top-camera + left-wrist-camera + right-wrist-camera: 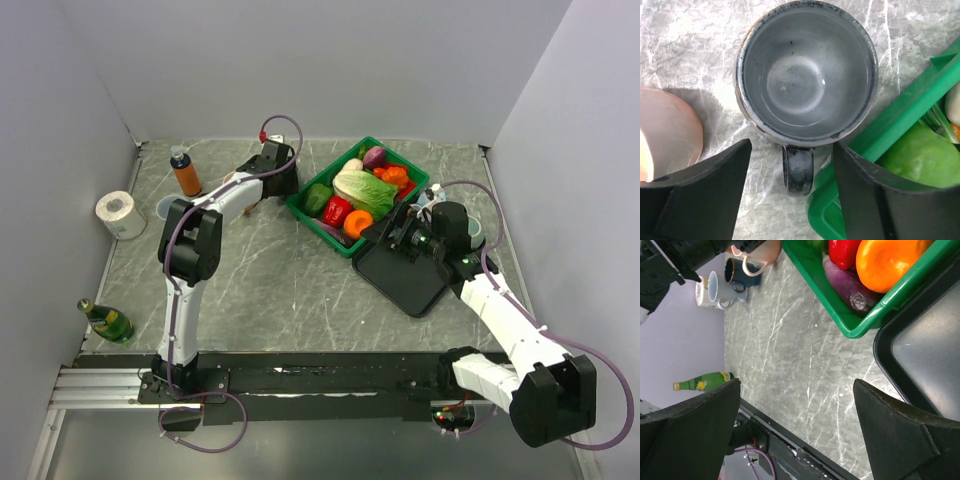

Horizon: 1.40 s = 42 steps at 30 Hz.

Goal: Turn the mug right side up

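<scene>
The dark grey glazed mug (807, 75) stands upright on the marble table, mouth facing up and empty. Its handle (799, 170) points toward my left gripper (791, 147). That gripper is open and hovers just above, its fingers either side of the handle without touching it. In the top view the left gripper (266, 196) is at the far back beside the green basket and covers the mug. The mug also shows far off in the right wrist view (737, 271). My right gripper (397, 236) is open and empty over the black tray; it also shows in its own wrist view (797, 385).
A pink mug (665, 130) lies just left of the dark mug. The green basket (910, 110) of vegetables is close on its right. A black tray (400, 280), orange bottle (185, 172), pale mug (167, 208), paper roll (121, 214) and green bottle (107, 320) are on the table.
</scene>
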{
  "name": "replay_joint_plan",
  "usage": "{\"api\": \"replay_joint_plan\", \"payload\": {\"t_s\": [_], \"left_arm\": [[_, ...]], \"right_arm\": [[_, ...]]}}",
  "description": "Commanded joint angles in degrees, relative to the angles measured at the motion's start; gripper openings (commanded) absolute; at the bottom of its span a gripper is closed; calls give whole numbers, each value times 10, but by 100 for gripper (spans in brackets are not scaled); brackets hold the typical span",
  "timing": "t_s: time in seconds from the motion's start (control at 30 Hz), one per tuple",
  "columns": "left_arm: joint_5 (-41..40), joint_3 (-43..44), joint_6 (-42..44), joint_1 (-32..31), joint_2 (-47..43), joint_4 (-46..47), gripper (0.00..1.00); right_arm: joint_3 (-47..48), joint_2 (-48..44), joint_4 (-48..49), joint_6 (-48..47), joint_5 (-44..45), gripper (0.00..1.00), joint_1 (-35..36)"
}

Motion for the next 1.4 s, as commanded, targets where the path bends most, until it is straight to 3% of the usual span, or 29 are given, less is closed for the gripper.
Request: {"api": "replay_joint_plan", "payload": {"t_s": [0.0, 0.27, 0.57, 0.77, 0.87, 1.07, 1.37], "left_arm": [[26, -2, 12, -17, -74, 20, 75], [68, -67, 19, -43, -175, 43, 89], [171, -217, 53, -50, -361, 79, 99], [201, -283, 115, -50, -482, 74, 96], [216, -323, 133, -47, -522, 87, 96], [280, -343, 127, -46, -558, 108, 96], [294, -345, 112, -45, -565, 115, 96]], "right_arm": [[13, 7, -9, -6, 17, 100, -5], [56, 27, -75, -72, 100, 100, -14], [93, 57, -124, -111, 300, 100, -22], [132, 142, -155, -33, 399, 99, -20], [165, 195, -196, 53, 437, 100, -14], [208, 255, -253, 190, 509, 100, 15], [235, 308, -254, 301, 531, 100, 25]]}}
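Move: From the right hand, the upside-down grey mug in the tray lies about 12 cm ahead, 7 cm right and 14 cm below; the light blue cup stands roughly 6 cm beyond it and 7 cm farther right, and the green crate's middle is some 21 cm ahead, 7 cm left. From the left hand that tray mug is about 13 cm back and 35 cm right. The upright mug just set down is 6 cm ahead of the left hand, the pink mug 10 cm to its left. Open the left gripper the rest of the way around the upright mug's handle and bring it clear, some 20 cm back and as much up, levelling the fingers and turning clockwise. Meanwhile swing the open right gripper right past the crate's near corner, then down and forward towards the tray mug, about 11 cm right and 9 cm down, turning some 50 degrees clockwise and tipping the fingers down. ##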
